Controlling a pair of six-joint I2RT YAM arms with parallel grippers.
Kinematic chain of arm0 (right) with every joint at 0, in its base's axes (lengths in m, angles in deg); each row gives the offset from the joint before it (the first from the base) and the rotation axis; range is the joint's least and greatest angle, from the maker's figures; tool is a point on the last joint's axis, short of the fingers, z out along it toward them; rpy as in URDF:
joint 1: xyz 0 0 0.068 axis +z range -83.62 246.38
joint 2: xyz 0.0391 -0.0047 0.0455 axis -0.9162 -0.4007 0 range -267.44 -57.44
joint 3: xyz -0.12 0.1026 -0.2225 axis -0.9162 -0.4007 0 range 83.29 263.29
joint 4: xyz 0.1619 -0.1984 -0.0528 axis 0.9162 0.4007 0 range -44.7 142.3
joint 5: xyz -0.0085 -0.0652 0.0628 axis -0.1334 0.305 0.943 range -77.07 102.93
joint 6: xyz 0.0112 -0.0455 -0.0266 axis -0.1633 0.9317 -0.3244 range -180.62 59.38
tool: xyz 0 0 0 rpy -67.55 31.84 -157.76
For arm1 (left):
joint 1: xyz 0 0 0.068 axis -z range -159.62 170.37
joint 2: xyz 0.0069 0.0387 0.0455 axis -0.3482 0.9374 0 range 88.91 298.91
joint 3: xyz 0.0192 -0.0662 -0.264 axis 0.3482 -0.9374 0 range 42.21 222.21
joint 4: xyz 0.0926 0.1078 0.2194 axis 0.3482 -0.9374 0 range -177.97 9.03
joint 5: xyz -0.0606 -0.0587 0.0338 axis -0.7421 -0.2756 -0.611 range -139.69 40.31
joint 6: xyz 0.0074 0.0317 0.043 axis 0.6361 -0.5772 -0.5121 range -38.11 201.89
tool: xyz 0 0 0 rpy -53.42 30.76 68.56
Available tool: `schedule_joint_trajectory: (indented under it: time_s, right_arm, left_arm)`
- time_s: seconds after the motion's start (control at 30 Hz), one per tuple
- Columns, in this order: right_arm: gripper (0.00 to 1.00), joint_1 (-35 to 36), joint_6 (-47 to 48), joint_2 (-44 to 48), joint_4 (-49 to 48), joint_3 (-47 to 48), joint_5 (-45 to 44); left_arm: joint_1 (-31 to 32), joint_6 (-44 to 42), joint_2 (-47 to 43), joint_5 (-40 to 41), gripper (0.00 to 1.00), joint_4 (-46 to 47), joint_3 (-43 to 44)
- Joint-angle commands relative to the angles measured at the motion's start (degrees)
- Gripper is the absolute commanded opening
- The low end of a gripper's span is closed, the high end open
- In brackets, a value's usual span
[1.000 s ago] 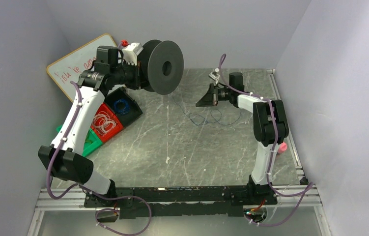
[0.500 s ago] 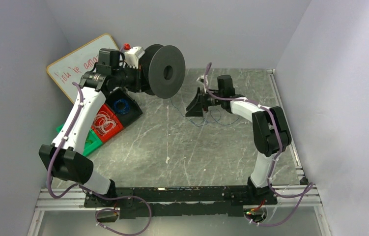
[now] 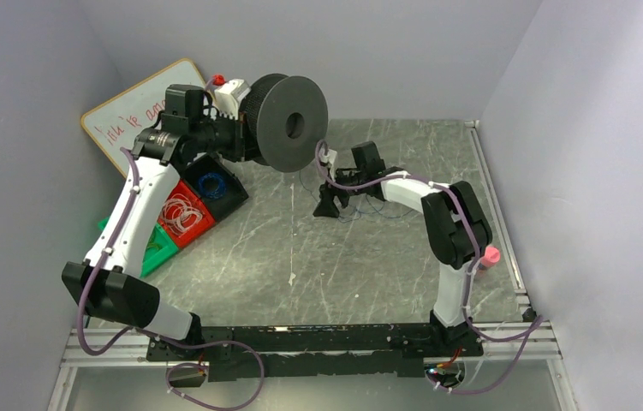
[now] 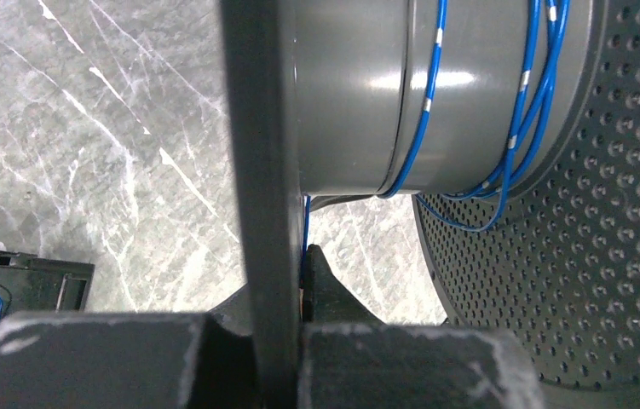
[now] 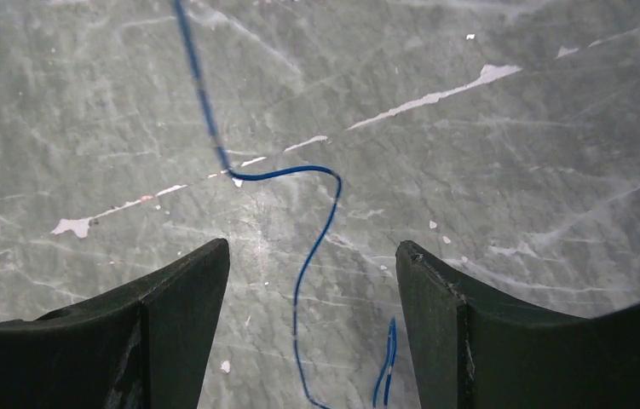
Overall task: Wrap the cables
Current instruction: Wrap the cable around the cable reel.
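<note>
My left gripper [image 3: 245, 130] is shut on the near flange of a dark grey spool [image 3: 292, 124] and holds it up at the back left. In the left wrist view the flange [image 4: 256, 128] is pinched between the jaws of the left gripper [image 4: 303, 273], and a few turns of thin blue cable [image 4: 516, 111] lie round the hub. The rest of the cable [image 3: 369, 205] straggles on the table below the spool. My right gripper [image 3: 328, 205] is open and low over it. In the right wrist view a blue strand [image 5: 299, 290] runs between the spread fingers of the right gripper [image 5: 312, 256].
A black bin [image 3: 230, 199] with a blue coil, a red bin [image 3: 200, 231] with whitish coils and a green bin [image 3: 159, 250] stand at the left. A whiteboard [image 3: 129, 111] leans on the back left wall. A pink object [image 3: 492, 255] lies by the right arm.
My right arm has swung left and down, so its open gripper is now over the strand below the spool. The spool has shifted slightly right in my left gripper.
</note>
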Motion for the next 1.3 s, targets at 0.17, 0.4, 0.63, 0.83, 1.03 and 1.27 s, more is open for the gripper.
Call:
schedule_joint_trajectory:
  time_s: [0.17,0.4,0.63,0.83,1.03,1.27]
  right_arm:
    - [0.72,1.9,-1.7,-3.5,-1.5,3.0,-3.1]
    - [0.00,0.8,-3.5,-9.6,9.1,11.1,5.7]
    - [0.00,-7.0,-13.8,-10.0,12.3,16.4,11.8]
    - [0.00,-15.3,-20.6,-6.3,11.9,18.2,12.9]
    - [0.00,-19.2,-21.7,-2.6,16.2,21.7,13.5]
    - [0.00,-21.3,-28.1,3.1,18.4,24.6,17.5]
  left_arm:
    - [0.2,1.1,-4.0,-4.8,0.02,4.8,1.7]
    - [0.1,0.2,-4.5,-5.1,0.02,4.3,1.7]
    - [0.2,-5.9,-6.0,-6.5,0.02,2.5,0.1]
    - [0.8,-12.6,-6.6,-4.2,0.02,0.3,-0.7]
    - [7.8,-21.1,-6.6,11.3,0.02,0.6,-3.9]
    - [14.2,-25.1,-5.3,28.8,0.02,7.4,-11.3]
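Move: Just past the open right fingertips lies the blue cable, about 2 cm left and 3 cm below, level fore and aft; its loose coils lie roughly 13 cm right of that hand, 4 cm ahead and 8 cm below. The cable reel hangs above it, some 3 cm ahead, 7 cm left and 27 cm up. From the left hand the reel's middle is about 4 cm ahead, 6 cm right and 3 cm up, the cable piece 1 cm ahead, 11 cm right and 27 cm below. Dipping some 2 cm down and left onto the cable, the right fingers shut and pinch it, then carry it about 13 cm right, 8 cm forward and, mostly late, up well above the starting height, tipping down and turning clockwise. The left hand keeps its grip on the reel's flange, eases back about 3 cm, then late on lowers the reel some 6 cm and rolls its right side down. ##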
